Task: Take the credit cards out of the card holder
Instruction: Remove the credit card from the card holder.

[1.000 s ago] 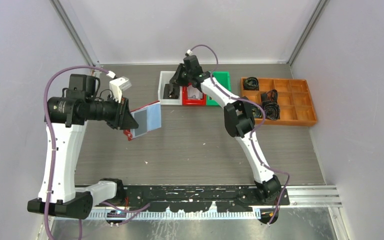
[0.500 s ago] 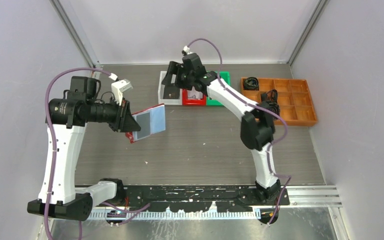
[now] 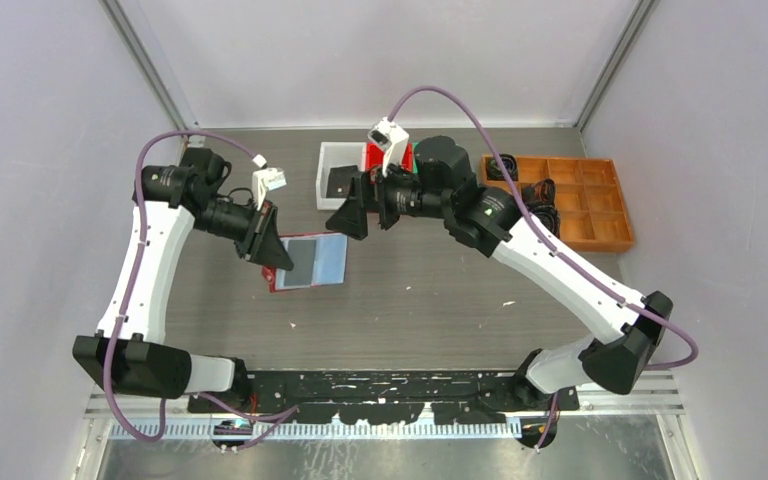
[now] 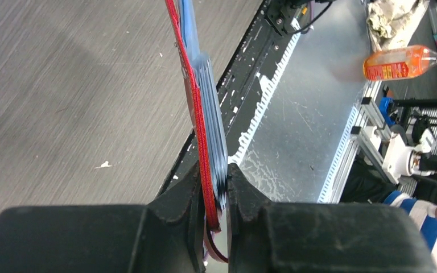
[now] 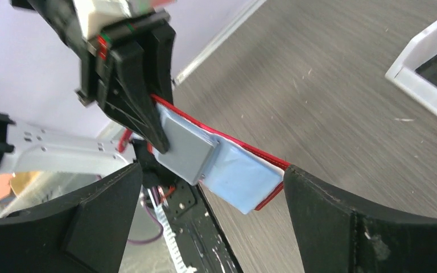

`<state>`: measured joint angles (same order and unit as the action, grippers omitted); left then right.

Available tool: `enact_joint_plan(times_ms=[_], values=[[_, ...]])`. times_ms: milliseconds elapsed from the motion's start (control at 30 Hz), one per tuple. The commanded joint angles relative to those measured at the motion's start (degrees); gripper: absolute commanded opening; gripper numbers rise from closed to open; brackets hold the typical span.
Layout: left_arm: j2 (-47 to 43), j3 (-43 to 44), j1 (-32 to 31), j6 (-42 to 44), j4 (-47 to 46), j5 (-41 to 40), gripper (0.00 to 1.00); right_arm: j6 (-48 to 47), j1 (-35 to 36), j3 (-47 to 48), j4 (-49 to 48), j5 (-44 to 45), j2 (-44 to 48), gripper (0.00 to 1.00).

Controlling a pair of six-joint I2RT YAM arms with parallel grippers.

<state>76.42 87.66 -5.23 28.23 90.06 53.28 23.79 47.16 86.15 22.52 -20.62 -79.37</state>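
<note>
My left gripper (image 3: pixel 272 252) is shut on the spine end of the red card holder (image 3: pixel 312 262) and holds it above the table. The holder's pale blue page faces up, with a grey credit card (image 3: pixel 302 258) in its pocket. In the left wrist view the holder (image 4: pixel 203 108) stands edge-on, clamped between the jaws of the left gripper (image 4: pixel 215 196). My right gripper (image 3: pixel 344 222) is open, just right of the holder and apart from it. From the right wrist, the holder (image 5: pixel 244 181) and card (image 5: pixel 185 147) lie ahead of the wide-apart jaws of the right gripper (image 5: pixel 213 173). A dark card (image 3: pixel 338 180) lies in the white tray (image 3: pixel 322 190).
A red tray (image 3: pixel 372 157) stands behind the right wrist, beside the white tray (image 5: pixel 427 91). An orange compartment box (image 3: pixel 600 215) with black items is at the back right. Walls close in the left, right and back. The arms' base rail (image 3: pixel 390 385) runs along the near edge.
The right gripper opened over the white tray, left a dark card there, and swung down-left toward the holder. The left arm carried the holder right and lower, turning its page upward.
</note>
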Motion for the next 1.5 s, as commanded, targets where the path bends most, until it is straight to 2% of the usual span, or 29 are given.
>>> enact_joint_plan(times_ms=[0, 167, 400, 533, 733, 900, 1000, 1133, 1300, 1367, 1467], values=[[-2.01, 2.6, -0.71, 7.73, 8.2, 6.68, 0.0, -5.89, 0.39, -1.6, 1.02, -7.8, -0.33, 0.99], [-2.46, 1.35, -1.05, 12.16, 11.67, 7.44, 0.0, -9.3, 0.4, -0.9, -0.87, -15.34, -1.65, 1.0], [-3.95, -1.28, -2.16, 13.21, 11.72, 8.27, 0.0, -14.63, 0.39, 2.3, 0.07, -23.32, -4.46, 0.99], [-5.31, -1.13, -2.8, 12.84, 11.77, 7.63, 0.0, -13.28, 0.39, 0.26, -3.73, -28.29, -4.33, 1.0], [-8.08, -1.37, -6.92, 12.12, 11.72, 7.91, 0.0, -17.9, 0.29, 2.67, -0.75, -28.08, -6.4, 1.0], [-8.42, -0.7, -7.57, 10.82, 11.72, 7.95, 0.0, -22.55, 0.29, 5.68, 3.94, -24.97, -7.89, 0.99], [-8.7, -0.33, -7.96, 10.59, 11.76, 7.6, 0.0, -22.62, 0.35, 6.0, 3.75, -29.39, -7.78, 0.97], [-8.45, 0.59, -8.04, 10.52, 11.72, 7.39, 0.0, -15.2, 0.66, 2.79, -3.97, -37.77, -7.68, 0.81], [-8.09, 1.24, -8.06, 10.34, 11.72, 8.41, 0.0, 0.97, 1.06, -4.26, -21.57, -40.25, -7.06, 0.57], [-7.81, 1.5, -8.12, 10.28, 11.72, 8.83, 0.0, 4.77, 1.42, -5.36, -26.22, -40.39, -7.41, 0.45], [-7.42, 1.99, -8.12, 9.84, 11.72, 8.99, 0.0, 5.79, 1.71, -6.25, -26.6, -39.62, -7.47, 0.23]])
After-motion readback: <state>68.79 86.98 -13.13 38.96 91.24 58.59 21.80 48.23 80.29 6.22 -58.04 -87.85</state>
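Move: The left fingers still hold the open card holder, whose middle lies about 5 cm to their right, level fore and aft and some 2 cm lower. The empty right hand has it roughly 6 cm back, 7 cm left and 8 cm below; the left fingertips are about 5 cm farther left of the holder's middle. Down on the table, the white tray stands some 30 cm ahead and 7 cm left of the right hand, the red tray equally far ahead and 6 cm right. Coming from the trays wide open, the right hand works back about 8 cm towards the robot, some 4 cm left and 3 cm down to the card holder, swinging nearly 40 degrees counter-clockwise, and over the last part closes its fingers to about a third open astride the upper edge by the fold. The left hand keeps its pinch on the other end and draws the holder back some 5 cm, a little up and right, twisting it clockwise about 15 degrees, and then holds it nearly still for the right fingers. ##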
